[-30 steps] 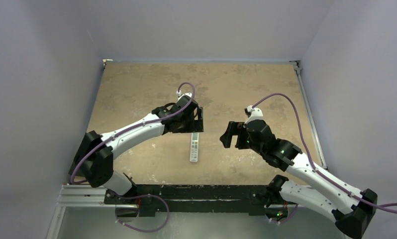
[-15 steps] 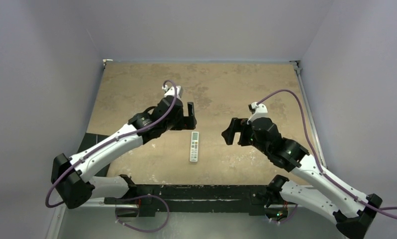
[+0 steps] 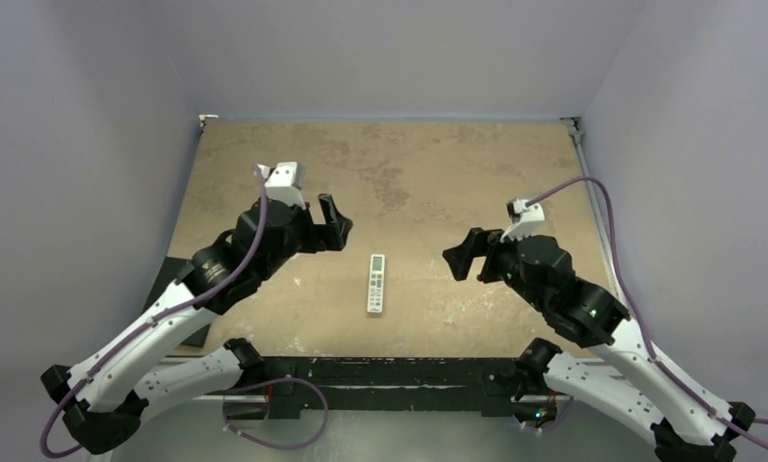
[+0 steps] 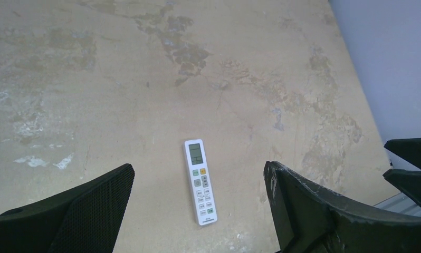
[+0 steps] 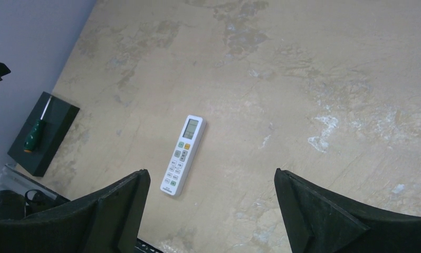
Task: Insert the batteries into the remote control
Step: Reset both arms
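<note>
The remote control point(image 3: 376, 283) is a slim white bar lying flat on the tan table, buttons and display facing up. It also appears in the left wrist view point(image 4: 200, 181) and the right wrist view point(image 5: 183, 155). My left gripper point(image 3: 334, 223) hovers to the remote's upper left, open with nothing between its fingers point(image 4: 198, 171). On the remote's right my right gripper point(image 3: 460, 260) stands apart from it, jaws wide and empty point(image 5: 211, 176). The batteries are out of view.
A black block point(image 5: 42, 134) with a green-handled screwdriver point(image 5: 35, 132) on it sits at the table's near left edge. Purple walls close in the table on three sides. The arms' black base rail point(image 3: 380, 371) runs along the near edge.
My left arm has drawn back to the left, away from above the remote, and its jaws have spread a little wider. The right gripper has shifted slightly right. The remote has not moved.
</note>
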{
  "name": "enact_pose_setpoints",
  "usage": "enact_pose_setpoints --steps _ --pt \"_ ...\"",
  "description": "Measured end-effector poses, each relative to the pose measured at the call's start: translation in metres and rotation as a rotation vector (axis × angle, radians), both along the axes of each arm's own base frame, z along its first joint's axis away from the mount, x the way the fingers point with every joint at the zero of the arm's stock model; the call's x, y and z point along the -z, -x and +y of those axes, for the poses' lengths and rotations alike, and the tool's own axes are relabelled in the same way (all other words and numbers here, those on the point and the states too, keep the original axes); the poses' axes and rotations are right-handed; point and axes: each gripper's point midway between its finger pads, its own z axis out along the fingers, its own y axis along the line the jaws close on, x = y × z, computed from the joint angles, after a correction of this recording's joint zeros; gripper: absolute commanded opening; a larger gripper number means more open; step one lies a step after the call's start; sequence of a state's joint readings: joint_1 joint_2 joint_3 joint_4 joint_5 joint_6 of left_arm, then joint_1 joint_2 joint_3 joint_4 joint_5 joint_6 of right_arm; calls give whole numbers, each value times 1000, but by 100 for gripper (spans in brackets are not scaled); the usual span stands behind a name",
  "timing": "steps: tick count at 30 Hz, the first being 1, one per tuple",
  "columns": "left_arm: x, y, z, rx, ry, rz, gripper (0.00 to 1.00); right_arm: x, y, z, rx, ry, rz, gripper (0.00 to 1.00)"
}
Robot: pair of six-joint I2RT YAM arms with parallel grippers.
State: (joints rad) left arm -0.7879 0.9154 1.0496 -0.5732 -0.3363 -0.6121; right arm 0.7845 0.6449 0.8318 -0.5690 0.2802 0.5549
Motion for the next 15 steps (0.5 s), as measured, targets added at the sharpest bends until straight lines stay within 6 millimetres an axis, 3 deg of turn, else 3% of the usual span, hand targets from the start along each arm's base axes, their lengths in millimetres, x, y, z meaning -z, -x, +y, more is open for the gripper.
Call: enact_pose_setpoints --steps 6,15 --pt "-17 15 23 -22 16 -51 94 -16 9 -11 8 -46 -54 99" --pt "-20 28 43 -35 6 -74 94 -26 17 -22 19 -79 -97 99"
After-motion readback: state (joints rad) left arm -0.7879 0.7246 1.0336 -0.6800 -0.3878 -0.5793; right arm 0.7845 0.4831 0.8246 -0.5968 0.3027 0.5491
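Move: Both my hands hang empty over the table. The finished remote control lies face up about 11 cm to my left hand's right, some 3 cm back and about 27 cm below it; the black block is roughly 37 cm to that hand's left, 6 cm back and also at table height. From my right hand the remote lies about 20 cm to the left, 1 cm ahead and 24 cm down. I draw both open hands apart, away from the remote, easing off towards the end. My left hand goes left about 4 cm and back some 3 cm, rising slightly, mostly early on; my right hand rises, shifts right and draws back a little, some 4 cm in all, its fingers tipping up about 5 degrees. Neither touches anything. ##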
